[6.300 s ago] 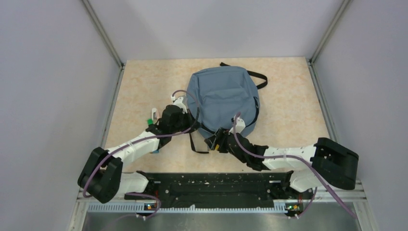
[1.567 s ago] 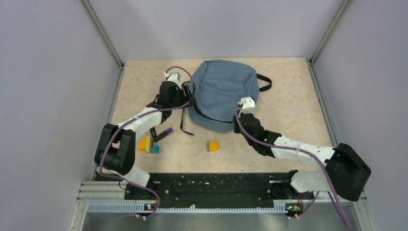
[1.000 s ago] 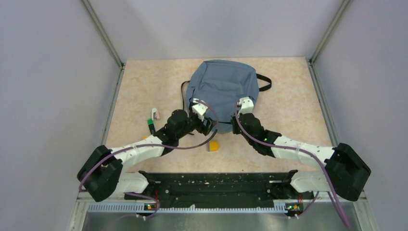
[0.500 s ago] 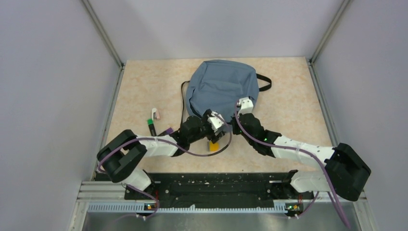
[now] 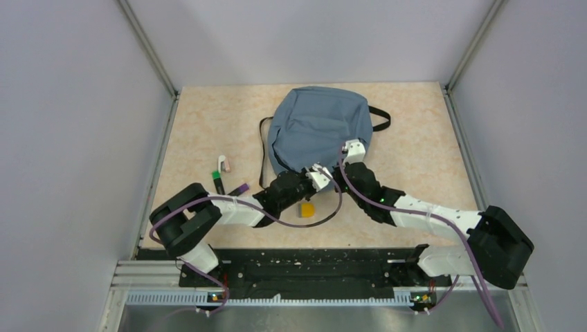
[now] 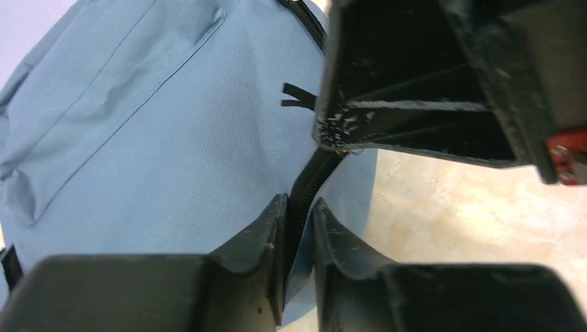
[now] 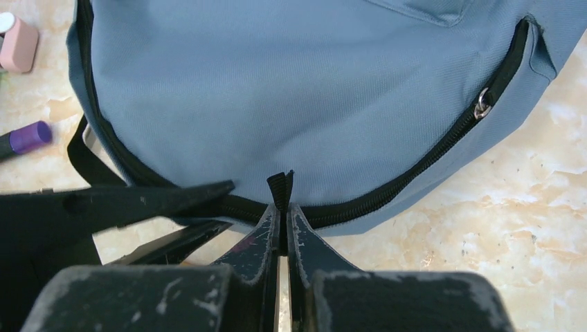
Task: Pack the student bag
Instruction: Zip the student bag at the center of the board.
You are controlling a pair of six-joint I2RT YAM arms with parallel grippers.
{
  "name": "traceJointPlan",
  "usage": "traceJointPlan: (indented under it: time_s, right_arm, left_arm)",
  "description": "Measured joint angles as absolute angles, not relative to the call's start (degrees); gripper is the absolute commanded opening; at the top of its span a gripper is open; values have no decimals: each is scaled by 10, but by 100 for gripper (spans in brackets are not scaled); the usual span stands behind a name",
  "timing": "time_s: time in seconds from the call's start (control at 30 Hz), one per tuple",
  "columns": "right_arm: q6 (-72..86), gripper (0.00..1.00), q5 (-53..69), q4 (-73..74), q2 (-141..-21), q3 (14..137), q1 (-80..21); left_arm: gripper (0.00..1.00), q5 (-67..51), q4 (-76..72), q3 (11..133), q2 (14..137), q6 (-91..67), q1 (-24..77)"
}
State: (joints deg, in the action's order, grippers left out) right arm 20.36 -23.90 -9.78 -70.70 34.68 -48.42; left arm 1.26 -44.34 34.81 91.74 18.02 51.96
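Note:
The student bag (image 5: 315,131) lies flat at the middle of the table, blue-grey, its black zip (image 7: 429,159) running along the near edge. My right gripper (image 7: 280,207) is shut on a small black fabric tab (image 7: 280,185) at that edge. Just left of it, my left gripper (image 6: 297,204) has closed on the zip seam (image 6: 308,176) and a fold of blue cloth. From above, the left gripper (image 5: 320,173) and the right gripper (image 5: 341,168) sit almost touching at the bag's near rim. A metal zip pull (image 7: 482,104) rests further right.
A yellow and orange block (image 5: 305,209) lies just under the left arm. A green marker (image 5: 218,183), a purple marker (image 5: 239,189) and a pink eraser (image 5: 223,163) lie left of the bag. Black straps (image 5: 377,117) trail from the bag's far right and left sides.
My left arm has swung rightwards to the bag's near edge beside the right gripper, and its jaws have closed on the zip seam. The right gripper has closed on the black tab.

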Motion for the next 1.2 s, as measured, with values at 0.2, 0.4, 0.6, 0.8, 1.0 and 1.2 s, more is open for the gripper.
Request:
traceJointPlan:
  time_s: [0.2,0.4,0.6,0.8,1.0,1.2]
  right_arm:
    - [217,0,-238,-92,-706,350,-467]
    - [222,0,-232,-78,-706,350,-429]
    - [221,0,-228,-73,-707,355,-383]
    - [211,0,-220,-79,-737,382,-345]
    - [201,0,-195,-85,-789,419,-318]
    - [191,24,-168,-59,-798,443,-315]
  left_arm:
    - [0,41,-451,337,912,182,534]
    - [0,63,-454,298,872,165,535]
    - [0,76,-449,259,824,135,535]
    - [0,87,-424,230,764,110,536]
    - [0,86,-372,228,714,89,536]
    - [0,86,-342,232,700,68,536]
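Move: The zipper edge already runs between the left hand's open fingers, about 1 cm ahead and level sideways; the pull in the right hand's grip is some 5 cm to its right, and the yellow block about 12 cm back and 2 cm left, lower. From the right hand, the zipper's other slider lies some 12 cm ahead and 10 cm right, a little below, and the bag's middle roughly 18 cm ahead, 5 cm left. Left fingers pinch the zipper edge, pulling left and back; right drags the held pull some 10 cm forward-right. ##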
